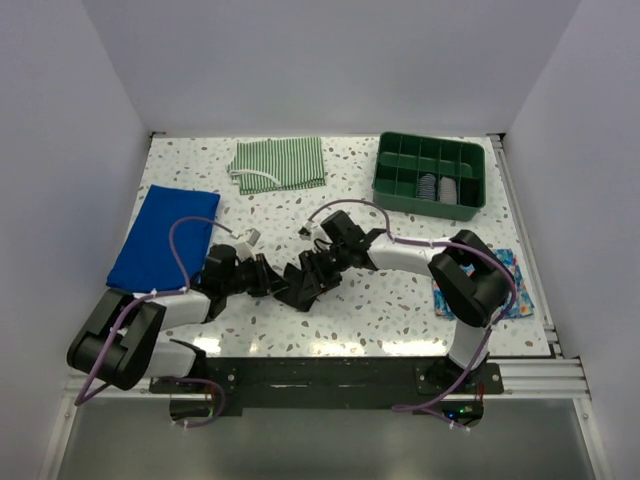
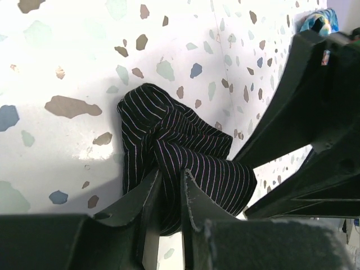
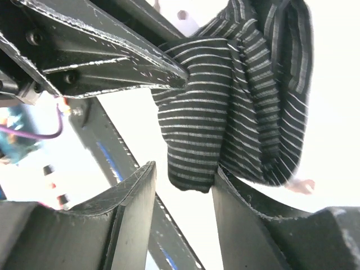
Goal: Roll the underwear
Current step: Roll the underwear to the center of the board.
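The underwear (image 1: 300, 284) is a bunched black cloth with thin pale stripes, lying at the middle of the table between the two arms. In the left wrist view my left gripper (image 2: 171, 171) is shut on a fold of the underwear (image 2: 169, 138). My left gripper (image 1: 268, 278) comes in from the left and my right gripper (image 1: 318, 268) from the right. In the right wrist view my right gripper (image 3: 184, 167) stands open. One end of the underwear (image 3: 225, 112) hangs between its fingers, against one finger and clear of the other.
A green-and-white striped cloth (image 1: 280, 163) lies at the back. A blue cloth (image 1: 163, 238) lies at the left. A green divided tray (image 1: 400, 190) with rolled items stands at the back right. A blue floral cloth (image 1: 512, 262) lies under the right arm.
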Motion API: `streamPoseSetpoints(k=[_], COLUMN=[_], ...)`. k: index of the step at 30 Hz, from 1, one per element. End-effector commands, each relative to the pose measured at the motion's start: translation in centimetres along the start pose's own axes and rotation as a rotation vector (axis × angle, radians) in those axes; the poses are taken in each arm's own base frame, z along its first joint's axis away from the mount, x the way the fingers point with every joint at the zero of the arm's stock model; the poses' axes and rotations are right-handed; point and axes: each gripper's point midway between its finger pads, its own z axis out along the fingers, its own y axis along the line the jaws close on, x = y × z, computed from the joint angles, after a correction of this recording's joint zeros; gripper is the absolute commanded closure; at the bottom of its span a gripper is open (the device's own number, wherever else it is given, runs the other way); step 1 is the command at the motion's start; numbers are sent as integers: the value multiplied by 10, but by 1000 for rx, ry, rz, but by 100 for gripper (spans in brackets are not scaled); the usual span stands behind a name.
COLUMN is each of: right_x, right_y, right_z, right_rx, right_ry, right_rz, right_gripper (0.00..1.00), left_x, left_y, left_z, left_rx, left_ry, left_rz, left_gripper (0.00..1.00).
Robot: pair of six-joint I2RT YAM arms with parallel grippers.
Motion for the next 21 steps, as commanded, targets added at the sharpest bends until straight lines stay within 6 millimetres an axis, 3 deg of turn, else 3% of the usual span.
streamPoseSetpoints(k=[1,3,7,12,21], right_x=[-2,-6,-16,-30,-32], right_y=[-6,-16,-18,-22,-12], right_z=[-28,-38,-62,-78,-74], right_rx=[138,220,316,391,462], right_ry=[-37,-71,-148,-232,-244], right_rz=[-89,-103,-151,-181,-302], right_gripper=[52,51,50,50,49], left_x=[24,27,27,28,29], left_y=[33,32,29,26,25], left_z=[1,2,5,7,8], left_rx=[-147,-145,-137,-132,-139], left_ry=[79,89,98,108,137], left_rz=[33,41,51,59,65], left_gripper=[81,81,82,82,82])
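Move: Just under the open right fingers sits the rolled underwear, its middle some 2 cm to the left, level fore and aft, and about 3 cm lower. The left fingers already hold its left end, so the middle lies about 5 cm to their right and 1 cm below. From the right hand, the striped cloth stands roughly 30 cm ahead and 8 cm left, and the green box some 28 cm ahead and 31 cm right. Backing off the rolled underwear, the right hand goes right, forward and up, about 5 cm in each, its rise ending before the rest. Its fingers stay half open while the wrist turns some 30 degrees, swinging the tips forward and a little down. The left hand keeps its pinch on the roll's left end and eases about 1.5 cm to the right. ##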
